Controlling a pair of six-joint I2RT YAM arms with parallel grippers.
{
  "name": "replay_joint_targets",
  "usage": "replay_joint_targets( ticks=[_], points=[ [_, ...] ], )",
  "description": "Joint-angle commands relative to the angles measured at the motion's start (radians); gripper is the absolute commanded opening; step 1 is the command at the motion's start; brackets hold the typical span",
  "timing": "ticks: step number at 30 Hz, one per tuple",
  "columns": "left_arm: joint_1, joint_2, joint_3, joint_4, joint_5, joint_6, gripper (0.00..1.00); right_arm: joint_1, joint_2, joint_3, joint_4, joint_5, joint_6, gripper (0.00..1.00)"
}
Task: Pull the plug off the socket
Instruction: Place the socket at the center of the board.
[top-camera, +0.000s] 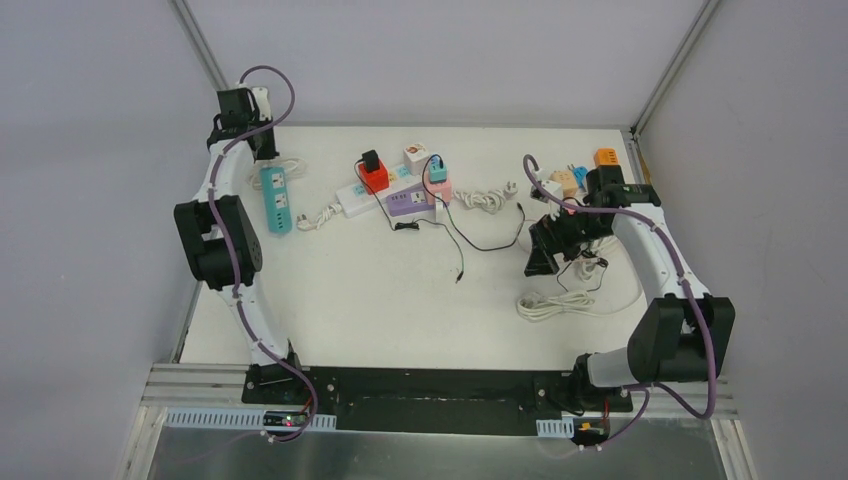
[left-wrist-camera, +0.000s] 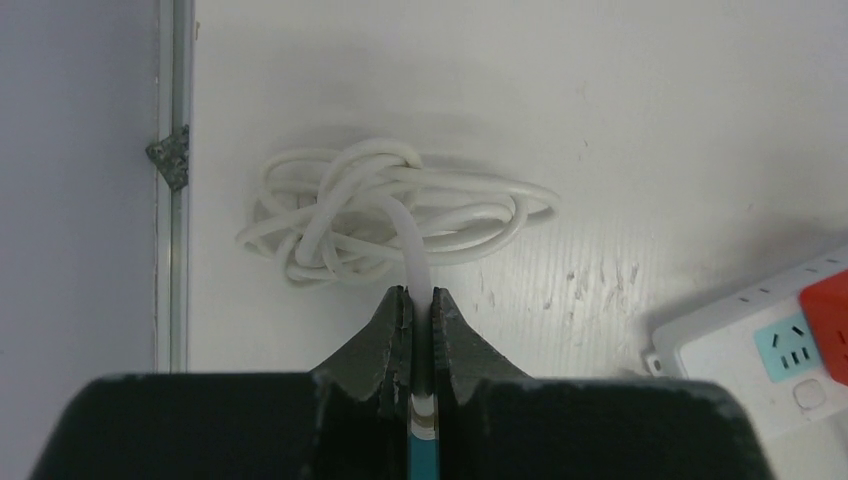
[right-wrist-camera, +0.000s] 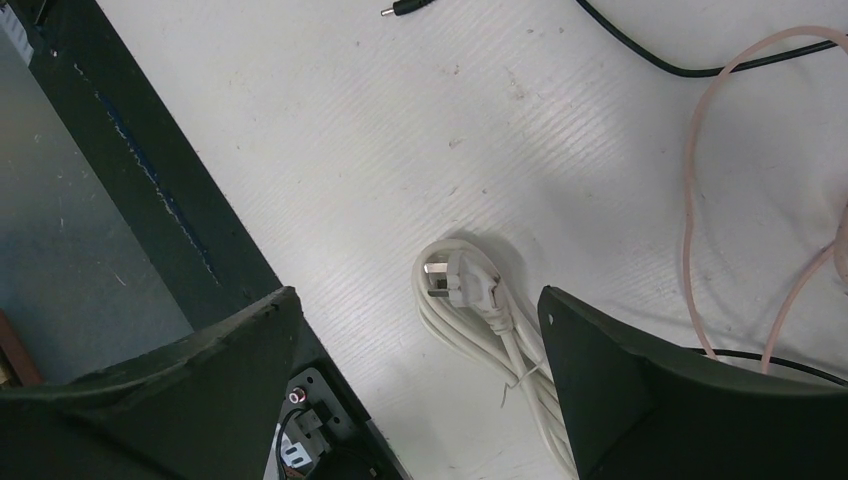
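My left gripper (left-wrist-camera: 421, 300) is shut on the white cord (left-wrist-camera: 412, 245) just where it leaves the end of the teal power strip (top-camera: 276, 198), at the far left of the table. The cord's loose coil (left-wrist-camera: 390, 205) lies just beyond the fingertips. A red plug (top-camera: 373, 175) sits in a white power strip (top-camera: 353, 200), and a teal plug (top-camera: 438, 170) sits in a purple strip (top-camera: 408, 203). My right gripper (right-wrist-camera: 418, 295) hangs open above a bundled white cable with a free plug (right-wrist-camera: 462, 285), touching nothing.
A thin black cable (top-camera: 470, 240) trails across the middle of the table. Small adapters (top-camera: 590, 170) cluster at the far right corner. A pink cable (right-wrist-camera: 700, 180) loops beside the right gripper. The black base rail (right-wrist-camera: 150, 190) runs along the near edge.
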Motion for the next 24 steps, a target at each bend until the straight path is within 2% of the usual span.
replay_joint_targets(
  ticks=[1,5,8,11,17,20,24],
  points=[
    [0.011,0.081,0.137,-0.01,0.051,0.059,0.0,0.003,0.009,0.051,-0.017,-0.025,-0.025,0.91],
    [0.011,0.21,0.298,-0.084,0.026,0.084,0.0,0.004,0.009,0.052,-0.019,-0.02,-0.028,0.91],
    [0.01,0.271,0.359,-0.103,0.033,0.04,0.01,0.003,0.008,0.052,-0.019,-0.014,-0.028,0.9],
    [0.012,0.311,0.394,-0.102,0.023,-0.008,0.13,0.004,0.007,0.051,-0.02,-0.017,-0.029,0.9],
    [0.011,0.319,0.432,-0.109,-0.022,-0.059,0.47,0.004,-0.001,0.048,-0.019,-0.019,-0.03,0.9],
    [0.011,0.276,0.44,-0.12,-0.025,-0.062,0.54,0.004,0.001,0.05,-0.02,-0.036,-0.029,0.9],
    [0.011,0.182,0.428,-0.129,-0.029,-0.067,0.59,0.004,-0.002,0.053,-0.026,-0.068,-0.03,0.9]
  ],
)
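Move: The left hand still pinches the teal socket's cord, the socket trailing about 7 cm back, 2 cm right and 8 cm below. The cord coil beside which it gets laid is some 8 cm ahead, level sideways and 15 cm below. A white plug lies about 7 cm back and 15 cm right, the white power strip level ahead and some 34 cm right. From the idle right hand, the coil is roughly 38 cm forward, 75 cm left. Keeping its pinch on the cord, the left hand carries the socket forward about 6 cm towards the far-left corner, over the coil, and sinks over 5 cm as it arrives. Near the bottom its fingers spread to a little over half open and let go of the cord, then the hand starts to rise, barely 1 cm. ##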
